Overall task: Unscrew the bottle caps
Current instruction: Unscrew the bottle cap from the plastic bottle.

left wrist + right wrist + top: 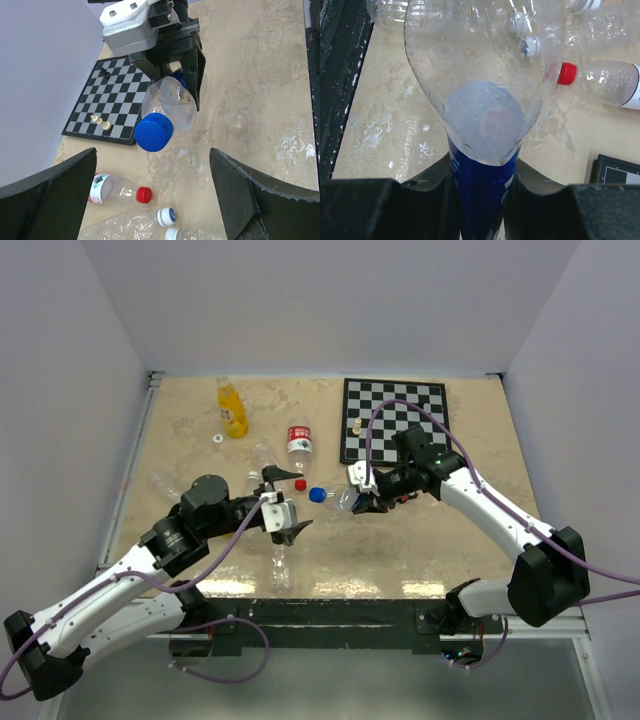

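My right gripper (366, 496) is shut on a clear bottle (343, 499) at its blue label (482, 200), holding it on its side above the table. The bottle's blue cap (316, 494) points left, toward my left gripper (292, 504). In the left wrist view the blue cap (154, 131) hangs just ahead of the open left gripper (153, 165), apart from both fingers. An orange-yellow bottle (232, 408) stands at the back left. A red-capped bottle (300, 443) lies mid-table. A white-and-blue cap (166, 216) sits on a crumpled clear bottle on the table.
A chessboard (393, 420) with a few white pieces (356, 424) lies at the back right. Crumpled clear bottles lie near the left arm (262, 460) and by the front edge (280, 565). A small white ring (216, 438) sits beside the orange-yellow bottle.
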`<action>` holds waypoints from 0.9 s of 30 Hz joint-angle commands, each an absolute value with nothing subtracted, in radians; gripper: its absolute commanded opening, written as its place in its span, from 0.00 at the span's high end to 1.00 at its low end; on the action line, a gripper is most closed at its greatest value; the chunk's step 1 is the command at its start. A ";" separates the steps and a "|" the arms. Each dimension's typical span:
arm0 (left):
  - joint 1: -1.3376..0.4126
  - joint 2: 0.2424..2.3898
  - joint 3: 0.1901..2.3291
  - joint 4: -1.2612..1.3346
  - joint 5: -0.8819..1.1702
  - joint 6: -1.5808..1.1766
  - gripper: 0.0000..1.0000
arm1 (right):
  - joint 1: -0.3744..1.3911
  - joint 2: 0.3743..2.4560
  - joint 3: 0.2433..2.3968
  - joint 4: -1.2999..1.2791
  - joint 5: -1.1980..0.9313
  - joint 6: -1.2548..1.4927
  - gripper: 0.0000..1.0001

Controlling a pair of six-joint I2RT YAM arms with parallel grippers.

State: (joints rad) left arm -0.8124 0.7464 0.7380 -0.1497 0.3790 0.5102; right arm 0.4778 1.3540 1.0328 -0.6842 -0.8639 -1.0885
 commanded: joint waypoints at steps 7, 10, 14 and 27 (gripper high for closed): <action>-0.810 0.871 0.796 -0.038 0.469 0.512 0.23 | 0.482 1.350 1.066 -0.689 -0.911 -1.114 1.00; -0.811 0.880 0.799 -0.038 0.468 0.511 0.30 | 0.482 1.350 1.066 -0.689 -0.913 -1.115 1.00; -0.808 0.879 0.793 -0.035 0.459 0.500 0.37 | 0.482 1.351 1.066 -0.687 -0.913 -1.115 1.00; -0.802 0.897 0.807 -0.020 0.465 0.420 0.56 | 0.480 1.351 1.066 -0.689 -0.913 -1.115 1.00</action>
State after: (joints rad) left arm -0.8104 0.8883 0.7559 -0.0681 0.4389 0.4637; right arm 0.4778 1.3540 1.0328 -0.6884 -0.8806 -1.1011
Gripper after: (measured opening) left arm 0.486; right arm 0.326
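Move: The blue cap on the plastic bottle is just off my left fingertips: about 4 cm to the right, 1 cm ahead and 2 cm lower. On the table, some 25 cm below my left hand, the red-capped bottle lies roughly 13 cm ahead and 2 cm left, and a white-capped clear bottle about 8 cm ahead and 8 cm left. My right hand, gripping the bottle's lower end, has the cap about 8 cm to its left, 1 cm ahead and 8 cm up. I bring my open left hand in over the blue cap, about 2.5 cm right and slightly forward, dipping some 2.5 cm and then easing back up by 1 cm. Meanwhile its fingers narrow from wide open to about half, one on each side of the cap; a firm pinch isn't visible yet. My right hand keeps holding the bottle still. ##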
